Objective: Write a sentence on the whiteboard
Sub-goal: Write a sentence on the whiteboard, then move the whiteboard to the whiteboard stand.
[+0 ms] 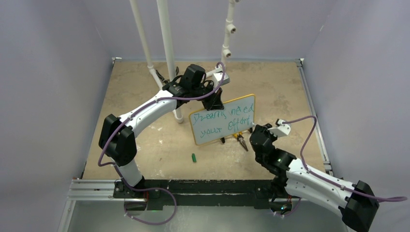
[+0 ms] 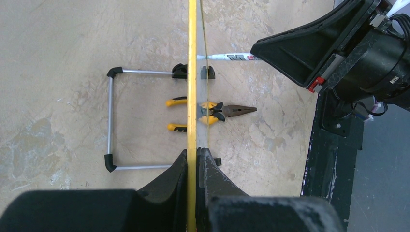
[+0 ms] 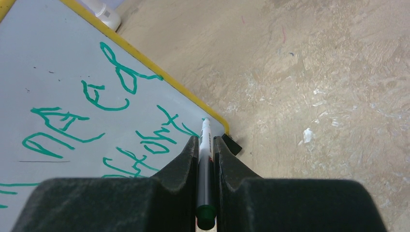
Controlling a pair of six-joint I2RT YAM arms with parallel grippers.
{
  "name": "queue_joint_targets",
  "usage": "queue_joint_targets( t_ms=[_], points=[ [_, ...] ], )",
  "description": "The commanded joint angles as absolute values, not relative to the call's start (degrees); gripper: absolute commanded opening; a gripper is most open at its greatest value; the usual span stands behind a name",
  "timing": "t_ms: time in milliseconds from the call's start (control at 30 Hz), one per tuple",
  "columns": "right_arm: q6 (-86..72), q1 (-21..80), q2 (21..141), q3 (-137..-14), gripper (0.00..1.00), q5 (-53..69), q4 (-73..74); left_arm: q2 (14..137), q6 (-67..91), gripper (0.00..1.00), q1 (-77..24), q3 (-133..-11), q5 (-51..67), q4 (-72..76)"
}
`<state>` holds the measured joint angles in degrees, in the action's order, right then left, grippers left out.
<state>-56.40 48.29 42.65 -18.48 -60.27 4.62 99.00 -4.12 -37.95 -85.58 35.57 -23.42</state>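
The whiteboard (image 1: 199,124) stands tilted on its feet mid-table, yellow rim all round. The sentence (image 1: 221,116), in green marker, reads roughly "Dreams need your effort". My left gripper (image 1: 213,102) is shut on the board's top edge; the left wrist view shows the yellow rim (image 2: 192,72) pinched in the left gripper (image 2: 197,155). My right gripper (image 1: 256,130) is at the board's lower right corner, shut on a green marker (image 3: 205,159). The marker's tip sits by the last stroke of the sentence (image 3: 159,130), near the whiteboard's (image 3: 63,63) corner; I cannot tell whether it touches.
Yellow-handled pliers (image 2: 212,110) lie under the board, also in the top view as pliers (image 1: 240,140). A small green cap (image 1: 193,157) lies in front of the board. The board's wire stand (image 2: 111,118) reaches behind it. White pipes (image 1: 169,48) rise at the back.
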Motion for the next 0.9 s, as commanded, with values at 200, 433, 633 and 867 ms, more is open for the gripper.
queue_joint_targets(
  t_ms=[200,433,633,867],
  points=[
    [-61.17,48.08,34.97,-25.25,0.00,-58.41,17.17,97.83,-1.77,0.00,-38.66,-84.75,31.87,-20.83],
    [-59.25,48.08,27.48,-26.74,0.00,-55.08,20.54,97.85,2.50,0.00,-39.56,-84.18,30.89,-16.69],
    [-59.17,48.10,21.69,-25.05,0.00,-54.51,21.87,98.88,4.41,0.00,-39.86,-84.83,31.53,-14.67],
    [-58.80,48.08,21.18,-24.86,0.00,-53.92,21.55,100.06,7.08,0.00,-40.28,-85.44,30.89,-11.82]
  ],
)
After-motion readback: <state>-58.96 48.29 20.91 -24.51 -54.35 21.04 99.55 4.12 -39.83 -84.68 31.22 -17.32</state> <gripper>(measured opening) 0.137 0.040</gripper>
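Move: The right hand holds the marker with its tip already on the whiteboard's lower right corner, just past "effort". The board's middle lies about 14 cm to this hand's left and 4 cm ahead, near its height. Below the hand by roughly 12 cm, the stand foot is some 7 cm ahead and 1 cm left, the pliers 3 cm ahead and 9 cm left. From the left hand, which pinches the top edge, the board's middle is 8 cm below and 3 cm right, level fore and aft. The marker tip comes free of the whiteboard as the right hand rises some 6 to 7 cm and draws back about 3 cm, rolling its left side up roughly 10 degrees and tipping slightly upward, grip kept on the marker. The left hand keeps its pinch on the top edge and, starting a little later, carries the board about 1.5 cm to the right with a slight counter-clockwise turn. ##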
